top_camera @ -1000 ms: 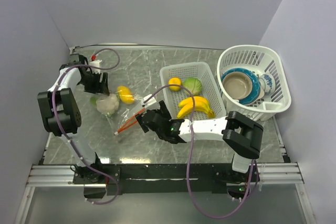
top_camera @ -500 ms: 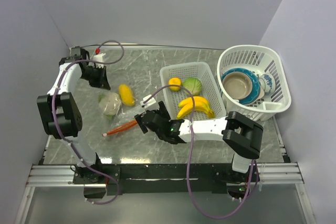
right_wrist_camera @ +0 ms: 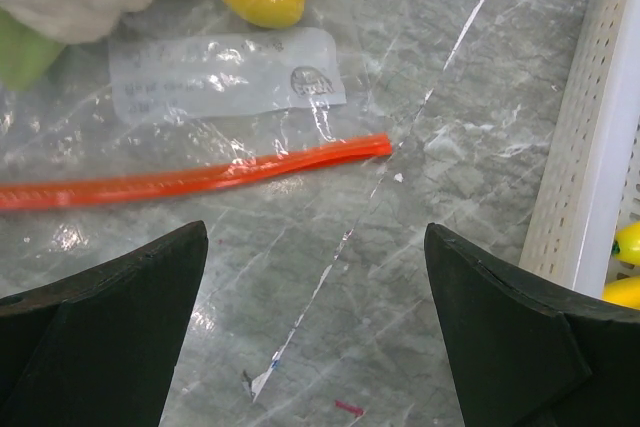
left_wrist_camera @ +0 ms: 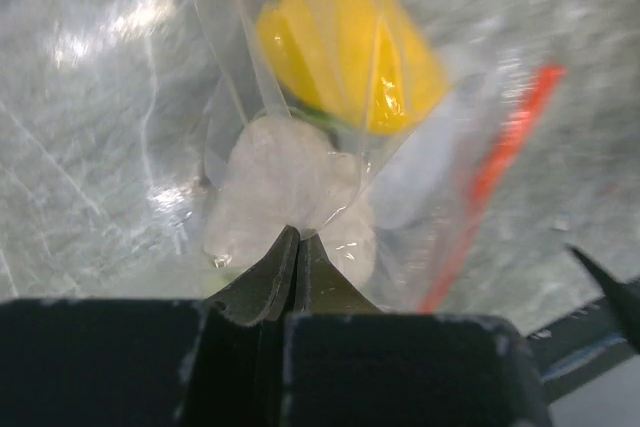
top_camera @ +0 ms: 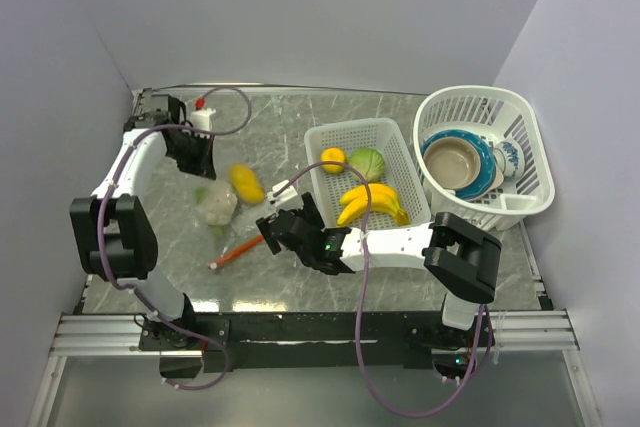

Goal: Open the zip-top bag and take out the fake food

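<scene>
The clear zip-top bag [top_camera: 228,217] lies on the table, its orange-red zip strip [top_camera: 238,250] pointing toward the near edge. Inside it I see a white cauliflower [top_camera: 215,204] and a yellow oval fruit [top_camera: 245,183]. My left gripper [top_camera: 200,159] is shut on the bag's far end; in the left wrist view its jaws [left_wrist_camera: 297,232] pinch the plastic above the cauliflower [left_wrist_camera: 285,182] and the fruit [left_wrist_camera: 350,52]. My right gripper [top_camera: 270,232] is open and empty, just right of the strip; in its own view the gripper [right_wrist_camera: 315,229] hovers near the strip [right_wrist_camera: 200,179].
A white slotted basket [top_camera: 365,129] right of the bag holds an orange [top_camera: 333,159], a green leafy ball [top_camera: 367,163] and a banana bunch [top_camera: 372,202]. A round white basket [top_camera: 530,147] with bowls stands far right. The slotted basket's wall [right_wrist_camera: 590,177] is close to my right gripper.
My left gripper has shut on the bag's end and moved up and slightly right. The bag, cauliflower and fruit shifted right, and the zip strip slid nearer. The right arm stayed put.
</scene>
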Tool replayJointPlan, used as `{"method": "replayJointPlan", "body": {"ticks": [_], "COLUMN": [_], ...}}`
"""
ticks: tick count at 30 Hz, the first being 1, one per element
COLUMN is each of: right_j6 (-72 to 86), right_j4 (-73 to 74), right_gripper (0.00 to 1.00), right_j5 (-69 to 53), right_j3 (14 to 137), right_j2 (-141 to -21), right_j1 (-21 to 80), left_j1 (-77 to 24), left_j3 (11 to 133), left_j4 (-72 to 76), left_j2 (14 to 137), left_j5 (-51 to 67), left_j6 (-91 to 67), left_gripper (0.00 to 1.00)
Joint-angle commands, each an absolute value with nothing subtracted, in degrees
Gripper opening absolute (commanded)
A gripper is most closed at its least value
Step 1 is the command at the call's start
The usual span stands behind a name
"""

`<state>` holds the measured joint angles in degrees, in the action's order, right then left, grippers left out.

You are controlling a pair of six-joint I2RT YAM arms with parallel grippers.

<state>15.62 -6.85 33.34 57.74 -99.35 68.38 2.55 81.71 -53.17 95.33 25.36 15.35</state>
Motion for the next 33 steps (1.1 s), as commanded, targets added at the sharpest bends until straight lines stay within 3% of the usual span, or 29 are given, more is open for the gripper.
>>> {"method": "replayJointPlan", "body": {"ticks": [1, 12, 17, 26, 33], "right_j6": [16.4, 16.7, 16.6, 16.3, 15.6], "right_j4": [-9.1, -9.5, -9.4, -9.2, -8.9], "right_gripper": [0.96, 0.96, 0.96, 0.96, 0.97], "right_j5": [33.8, 32.8, 32.5, 32.8, 32.5], "right_j3": [57.2, 56.8, 57.3, 57.0, 57.7], "right_j2": [-98.2, -99.4, -99.8, -99.6, -99.8], "right_j1": [68.9, 69.0, 69.0, 69.0, 69.0], "left_j1": [2.8, -1.3, -2.0, -3.3, -2.0], "left_j3": [78.5, 96.0, 97.2, 96.1, 84.3], "left_j4": [-47.1, -62.4, -64.2, -59.4, -50.9], "left_j2": [97.7, 93.0, 91.1, 87.5, 88.4], "left_j5": [16.2, 26.2, 29.0, 23.9, 16.4], "left_j6": [15.5, 12.2, 10.5, 9.8, 10.3], "left_gripper": [0.01, 0.01, 0.01, 0.01, 0.01]}}
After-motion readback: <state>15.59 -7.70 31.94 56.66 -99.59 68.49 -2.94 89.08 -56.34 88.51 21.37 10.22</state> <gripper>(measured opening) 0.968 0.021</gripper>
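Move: The yellow fruit in the bag lies about 7 cm to the left hand's right, barely 1 cm ahead and some 10 cm below; that hand already pinches the bag's closed end. The cauliflower is 3 cm back and straight in line below it. The red zip strip at the mouth crosses about 13 cm back and 4 cm right. From the right hand the fruit is about 10 cm ahead, 10 cm left and 6 cm lower. Down first by about 4 cm and a little left, then sharply up some 13 cm while swinging about 5 cm to the right, the left hand shakes the bag by its closed end above the food; it tilts under 10 degrees, fingers still shut on the plastic, and finally starts to sink again by 2 cm. ##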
